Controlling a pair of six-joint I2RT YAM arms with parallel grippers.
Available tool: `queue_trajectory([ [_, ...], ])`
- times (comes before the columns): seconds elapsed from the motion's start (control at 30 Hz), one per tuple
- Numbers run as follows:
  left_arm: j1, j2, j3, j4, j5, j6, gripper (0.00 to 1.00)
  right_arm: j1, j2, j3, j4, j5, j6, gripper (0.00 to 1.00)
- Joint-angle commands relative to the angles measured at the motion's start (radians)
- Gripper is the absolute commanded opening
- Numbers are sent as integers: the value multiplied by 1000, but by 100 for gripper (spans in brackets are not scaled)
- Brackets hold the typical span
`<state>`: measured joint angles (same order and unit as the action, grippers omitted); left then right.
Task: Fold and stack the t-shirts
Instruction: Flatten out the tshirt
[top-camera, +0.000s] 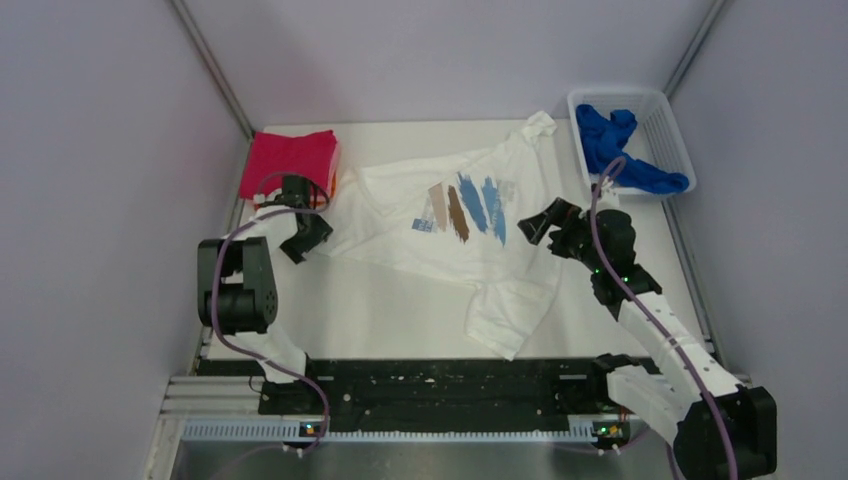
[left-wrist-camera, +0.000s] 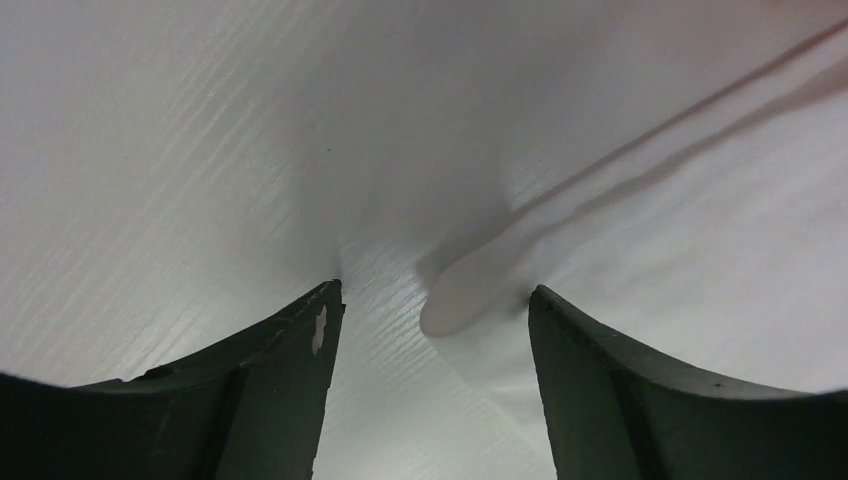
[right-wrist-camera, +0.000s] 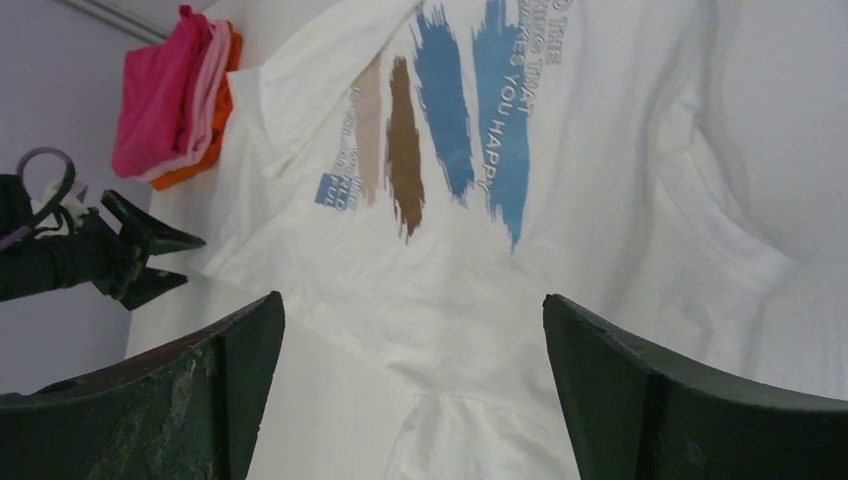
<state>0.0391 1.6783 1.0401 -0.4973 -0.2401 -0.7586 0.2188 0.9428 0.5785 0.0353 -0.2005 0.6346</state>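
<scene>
The white t-shirt (top-camera: 470, 225) with blue and brown brush-stroke print lies spread and rumpled across the table's middle; its print shows in the right wrist view (right-wrist-camera: 450, 120). My left gripper (top-camera: 312, 235) is open at the shirt's left edge, close above the white cloth (left-wrist-camera: 600, 200), holding nothing. My right gripper (top-camera: 535, 222) is open just right of the print, above the shirt, empty. Folded magenta (top-camera: 292, 160) and orange tees are stacked at the back left, also in the right wrist view (right-wrist-camera: 165, 100). The royal-blue tee (top-camera: 620, 150) lies bunched in the basket.
A white plastic mesh basket (top-camera: 672, 125) stands at the back right corner. Grey walls close the table on both sides and behind. The black rail with the arm bases (top-camera: 440, 395) runs along the near edge.
</scene>
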Motion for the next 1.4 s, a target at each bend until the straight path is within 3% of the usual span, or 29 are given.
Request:
queue_trajectory([
  [0.0,5,38,37,5,1,-28,72,9,-60,-40,-154,77,-43,99],
  [0.2,5,24,-6,21,17,-46,63,9,-71,-45,-172,113,-50,99],
  [0.33,4,52,-3,32,59,-47,47,8,-57,-38,-185,125,-54,99],
  [0.4,4,67,-4,40,76,-46,31,9,-49,-37,-215,168,-56,99],
  [0.47,5,81,-1,39,83,-44,1,9,-41,-31,-254,196,-56,99],
  [0.63,4,42,-23,38,59,-36,0,16,-20,9,-337,205,-75,96],
  [0.73,6,4,-39,21,-3,-37,0,87,0,55,-422,211,-101,94],
  [0.8,7,-9,-40,9,-24,-30,0,189,27,96,-495,234,-105,93],
  [0.97,5,-19,-48,17,-11,-29,0,605,154,162,-642,326,-27,90],
  [1.1,6,-21,-52,19,-7,-23,0,786,260,176,-672,303,47,87],
  [1.37,5,-42,-63,22,-16,-24,0,854,288,122,-730,258,146,73],
])
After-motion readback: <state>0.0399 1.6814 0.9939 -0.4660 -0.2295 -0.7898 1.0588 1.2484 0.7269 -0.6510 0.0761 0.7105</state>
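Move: The shirt's near hem corner lies between the left hand's open fingers, about 1 cm right and 2 cm below; the red stack sits some 18 cm ahead of that hand and 5 cm left. The near sleeve's end lies roughly 23 cm back, 4 cm left and 16 cm below the right hand; from there the print is about 13 cm ahead, 9 cm left, and the basket 28 cm ahead, 23 cm right. Left hand pinches the hem corner; right sweeps about 20 cm back, 14 down, somewhat left, towards the near sleeve. ##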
